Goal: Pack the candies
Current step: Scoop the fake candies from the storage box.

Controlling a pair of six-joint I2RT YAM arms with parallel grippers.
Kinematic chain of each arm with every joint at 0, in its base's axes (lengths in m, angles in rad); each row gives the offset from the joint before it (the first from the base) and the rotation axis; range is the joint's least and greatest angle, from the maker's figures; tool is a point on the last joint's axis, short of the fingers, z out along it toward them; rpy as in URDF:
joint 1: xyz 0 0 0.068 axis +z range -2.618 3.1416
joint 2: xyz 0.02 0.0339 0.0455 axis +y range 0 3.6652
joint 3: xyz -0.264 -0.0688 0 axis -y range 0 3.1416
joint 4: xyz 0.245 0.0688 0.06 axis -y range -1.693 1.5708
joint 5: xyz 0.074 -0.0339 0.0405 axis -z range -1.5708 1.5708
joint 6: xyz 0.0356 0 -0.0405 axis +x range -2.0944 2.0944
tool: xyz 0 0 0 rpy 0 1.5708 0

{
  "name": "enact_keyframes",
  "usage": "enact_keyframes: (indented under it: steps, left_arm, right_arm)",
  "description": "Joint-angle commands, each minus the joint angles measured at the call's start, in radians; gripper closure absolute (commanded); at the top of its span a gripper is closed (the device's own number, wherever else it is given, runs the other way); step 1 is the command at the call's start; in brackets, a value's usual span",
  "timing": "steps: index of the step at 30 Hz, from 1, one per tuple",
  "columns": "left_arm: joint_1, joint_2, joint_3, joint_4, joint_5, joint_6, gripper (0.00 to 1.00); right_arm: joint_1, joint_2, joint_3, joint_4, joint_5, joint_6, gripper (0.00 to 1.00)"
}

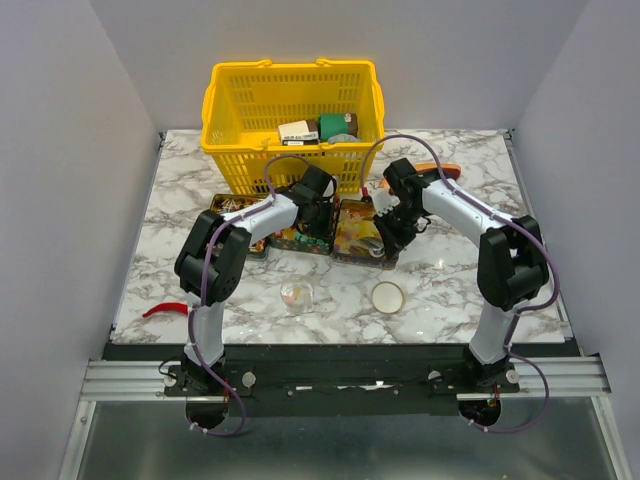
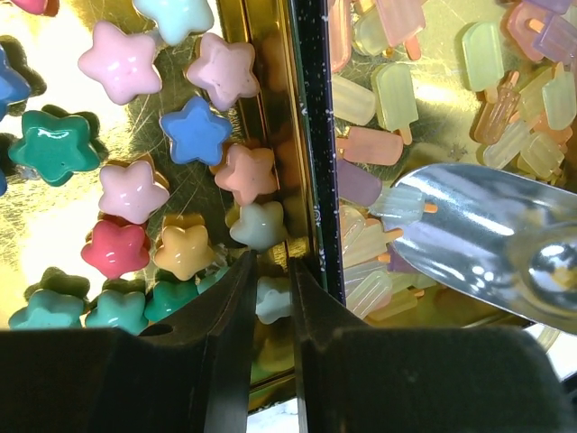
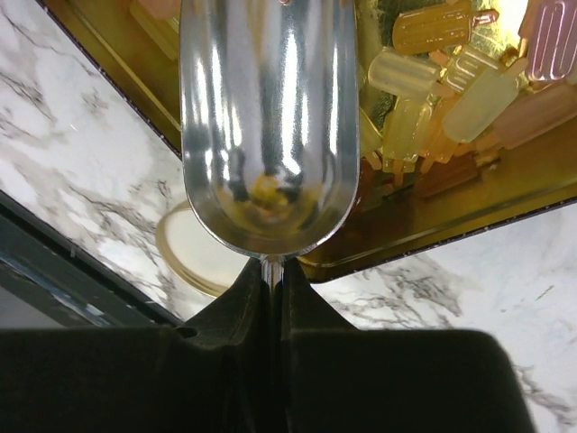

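Star-shaped candies [image 2: 194, 131] in pink, blue, green and orange lie in a gold tin [image 2: 261, 108]. Pastel popsicle-shaped candies [image 2: 379, 99] fill the neighbouring tin [image 3: 424, 230]. In the left wrist view, my left gripper [image 2: 270, 271] reaches down into the star tin. Its fingers are still part open around one pale star candy [image 2: 273, 299]. My right gripper [image 3: 275, 271] is shut on the handle of a shiny metal scoop [image 3: 269, 117]. The scoop's tip is in among the popsicle candies [image 3: 433, 99]. From above, both grippers [image 1: 315, 215] [image 1: 385, 215] meet over the tins.
A yellow basket [image 1: 295, 115] with several packages stands behind the tins. A clear jar [image 1: 297, 294] and a round lid [image 1: 388, 296] lie on the marble nearer the arms. A red item [image 1: 165, 310] sits at the front left edge. A third tin [image 1: 235, 210] lies left.
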Motion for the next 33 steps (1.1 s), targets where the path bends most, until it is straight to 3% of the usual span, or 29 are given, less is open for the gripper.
enact_keyframes:
  steps: [1,20,33]
  left_arm:
    - [-0.037,0.021,0.020,0.060,0.125,-0.043,0.72]
    - [-0.039,0.018,0.014,0.065,0.119,-0.048,0.73]
    - [-0.039,0.021,0.005,0.073,0.140,-0.049,0.75]
  right_arm:
    - [0.039,0.067,0.032,0.157,-0.106,0.174,0.99]
    - [0.041,0.090,0.075,0.184,0.031,0.336,0.99]
    - [0.071,0.165,0.069,0.298,0.245,0.390,0.99]
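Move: The right hand holds the scoop over the near right corner of the popsicle candy tray, whose middle lies about 4 cm ahead, 7 cm left and 5 cm below; the star candy tray adjoins it, 20 cm left and 4 cm ahead. The round white lid sits 11 cm back and 1 cm left. From the left hand, the popsicle tray's middle is about 7 cm right, 4 cm ahead; the star tray's is 6 cm left, 4 cm ahead, both 3 cm below. Still gripped by its handle, the scoop is driven through the popsicle candies: the right hand first sweeps left towards the wall between the trays, then slides forward, some 6 cm ahead and 4 cm left in all, turning about 20 degrees clockwise. The left fingertips stay at that wall, pressing on it and shifting right by nearly 2 cm. ##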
